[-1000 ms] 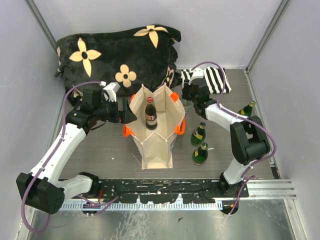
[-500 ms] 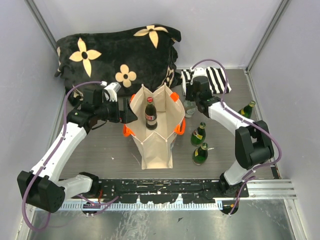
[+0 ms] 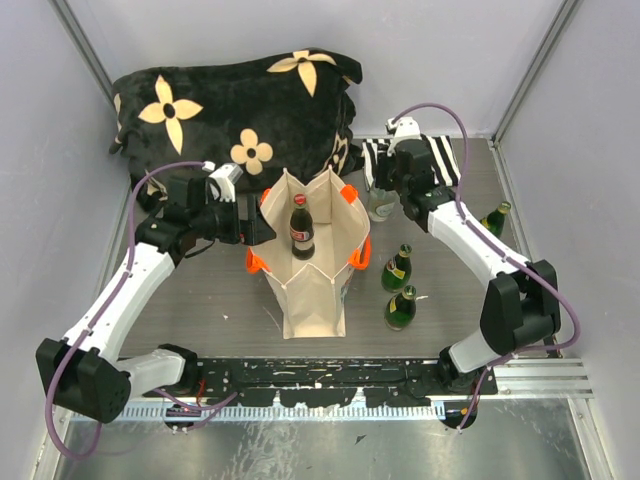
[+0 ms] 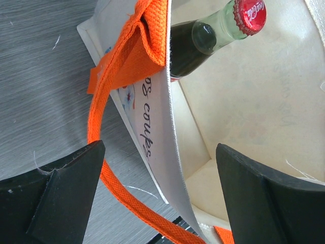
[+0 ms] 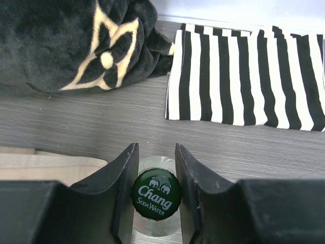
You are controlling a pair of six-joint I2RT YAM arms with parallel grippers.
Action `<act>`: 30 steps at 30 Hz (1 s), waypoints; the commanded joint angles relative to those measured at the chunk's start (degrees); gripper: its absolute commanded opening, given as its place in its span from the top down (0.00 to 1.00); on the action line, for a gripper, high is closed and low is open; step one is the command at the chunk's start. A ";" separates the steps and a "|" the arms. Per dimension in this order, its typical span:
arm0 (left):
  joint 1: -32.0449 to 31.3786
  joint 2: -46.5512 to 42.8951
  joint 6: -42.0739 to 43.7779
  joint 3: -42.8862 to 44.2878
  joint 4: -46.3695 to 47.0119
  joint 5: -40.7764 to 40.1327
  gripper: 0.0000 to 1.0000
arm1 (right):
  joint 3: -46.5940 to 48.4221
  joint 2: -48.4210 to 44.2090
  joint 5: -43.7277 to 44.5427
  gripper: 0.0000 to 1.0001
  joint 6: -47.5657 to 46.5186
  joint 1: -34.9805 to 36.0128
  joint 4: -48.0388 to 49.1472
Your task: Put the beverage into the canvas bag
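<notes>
The beige canvas bag (image 3: 310,290) with orange handles stands open mid-table, and a dark cola bottle with a red cap (image 3: 301,228) stands upright inside it. My left gripper (image 3: 255,225) is open at the bag's left rim. In the left wrist view its jaws (image 4: 160,147) straddle the bag's printed wall (image 4: 162,127), with the orange handle (image 4: 101,101) and the cola bottle (image 4: 213,38) in sight. My right gripper (image 3: 383,190) is shut on a clear soda water bottle (image 3: 381,208) just right of the bag. Its fingers (image 5: 155,152) clamp the green cap (image 5: 155,194).
Three green bottles stand right of the bag (image 3: 397,268), (image 3: 401,307), (image 3: 492,218). A black flowered cushion (image 3: 240,100) lies at the back. A black-and-white striped cloth (image 3: 440,160) lies at the back right, just beyond my right gripper (image 5: 244,76). Walls enclose the table.
My right arm's elbow has swung out to the right and the wrist has shifted slightly back. The clear bottle now shows below the gripper. My left arm has not moved.
</notes>
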 commanded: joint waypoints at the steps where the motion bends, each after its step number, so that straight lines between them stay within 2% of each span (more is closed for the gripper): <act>1: 0.05 0.49 -0.15 1.55 1.68 1.37 0.02 | 8.60 -6.48 -1.84 0.99 0.35 0.22 6.16; 11: -0.56 2.06 -0.31 2.13 2.49 1.60 0.02 | 16.95 -9.40 -4.37 0.99 -0.79 0.89 2.34; 19: -0.99 2.89 -0.27 2.77 3.02 1.68 0.02 | 22.85 -10.25 -6.02 0.99 -0.82 3.17 3.95; 24: -1.14 3.05 -0.27 2.88 3.00 1.61 0.02 | 27.58 -10.16 -6.77 0.99 -1.14 6.93 3.14; 30: -1.18 2.72 -0.36 2.60 3.07 1.46 0.02 | 31.30 -11.07 -3.57 0.99 -3.21 14.00 -0.13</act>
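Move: The right hand already holds the soda water bottle by its capped neck, clear of the table. The canvas bag's middle lies about 15 cm to its left, 9 cm back and 12 cm lower; the cola bottle inside is 17 cm left and 4 cm back. The striped cloth lies 17 cm ahead and 7 cm right, the nearest green bottle 12 cm back and 3 cm right. From the left hand, the bag's middle is 10 cm right, about level. Keeping its pinch on the neck just under the green cap, the right hand lifts the soda water bottle some 22 cm, nearly straight up at first. Late in the climb it swings left about 8 cm and back 5 cm, sideways nearer to the canvas bag, while the fingers tip up about 20 degrees and turn 15 degrees counter-clockwise. ##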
